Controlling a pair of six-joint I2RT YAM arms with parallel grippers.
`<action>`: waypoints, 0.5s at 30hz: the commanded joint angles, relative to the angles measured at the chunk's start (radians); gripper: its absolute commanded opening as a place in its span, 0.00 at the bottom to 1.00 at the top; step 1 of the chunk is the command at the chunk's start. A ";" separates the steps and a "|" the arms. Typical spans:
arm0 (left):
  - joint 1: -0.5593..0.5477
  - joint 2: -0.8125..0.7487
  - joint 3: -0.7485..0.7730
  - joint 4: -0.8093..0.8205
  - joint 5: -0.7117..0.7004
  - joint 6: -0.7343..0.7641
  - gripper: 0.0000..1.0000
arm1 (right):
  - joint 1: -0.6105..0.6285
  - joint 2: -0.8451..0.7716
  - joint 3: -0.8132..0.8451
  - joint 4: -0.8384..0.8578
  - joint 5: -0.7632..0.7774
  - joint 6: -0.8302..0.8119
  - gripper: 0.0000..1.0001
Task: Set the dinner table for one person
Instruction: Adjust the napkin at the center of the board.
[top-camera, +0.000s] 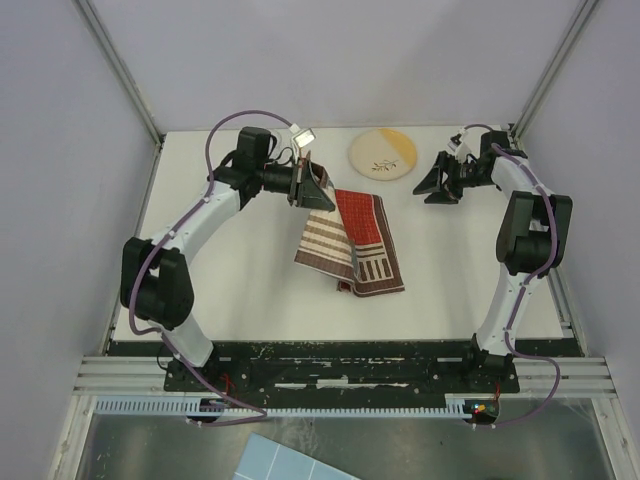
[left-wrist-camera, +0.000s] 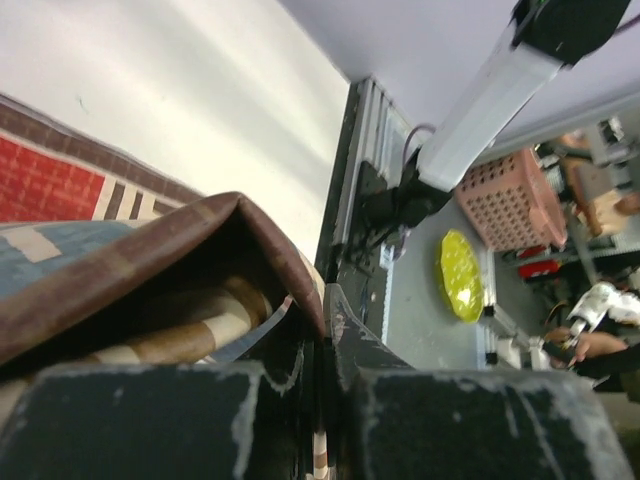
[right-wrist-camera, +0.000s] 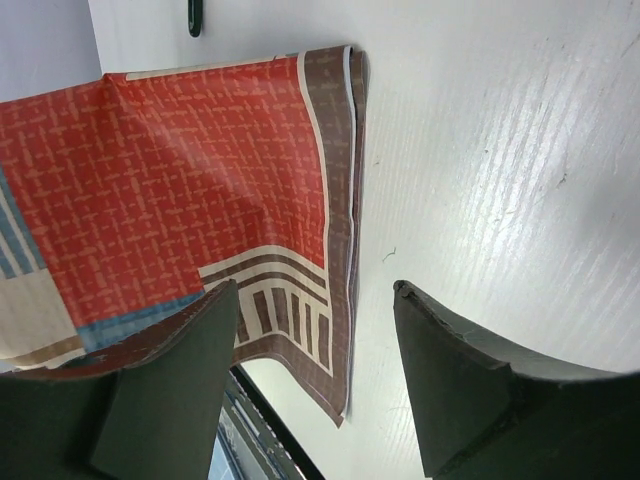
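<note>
The dinner table (top-camera: 240, 290) is a wide white top with metal-framed edges. A red, blue and beige striped placemat (top-camera: 362, 245) lies folded near its middle. My left gripper (top-camera: 312, 188) is shut on the mat's far left edge and holds that part lifted off the table. In the left wrist view the brown-bordered cloth (left-wrist-camera: 150, 260) bunches up in front of the left gripper (left-wrist-camera: 325, 400), and a strip of it is pinched between the jaws. My right gripper (top-camera: 437, 186) hovers open to the right of the mat, holding nothing. Through the right gripper (right-wrist-camera: 315, 290) I see the placemat (right-wrist-camera: 200, 150) and bare table (right-wrist-camera: 500, 150).
A round beige plate (top-camera: 383, 154) with a leaf motif sits at the back centre, between the two grippers. Grey walls and metal posts close in the table's sides and back. Off the table, the left wrist view shows a pink basket (left-wrist-camera: 505, 205) and a yellow object (left-wrist-camera: 460, 275).
</note>
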 joint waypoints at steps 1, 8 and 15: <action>-0.011 -0.037 0.084 -0.462 -0.007 0.455 0.03 | -0.004 -0.013 0.003 0.026 -0.026 0.003 0.71; -0.006 -0.044 0.095 -0.709 -0.093 0.703 0.03 | -0.005 -0.010 -0.001 0.027 -0.022 -0.002 0.71; 0.016 -0.085 0.085 -0.736 -0.209 0.768 0.13 | -0.004 -0.001 0.005 0.018 -0.028 -0.007 0.71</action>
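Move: The left hand holds the napkin's edge high over the table; the bare table it is being drawn to lies some 9 cm to its left, about 2 cm back and roughly 24 cm below. The napkin's lying red part is about 12 cm to its right, 6 cm ahead. The plate stands some 35 cm ahead and 17 cm right. From the idle right hand, that bare table is about 37 cm left and 15 cm back. Keeping its pinch, the left hand sinks about 6 cm, also going back and left, drawing the napkin's edge tablewards. ##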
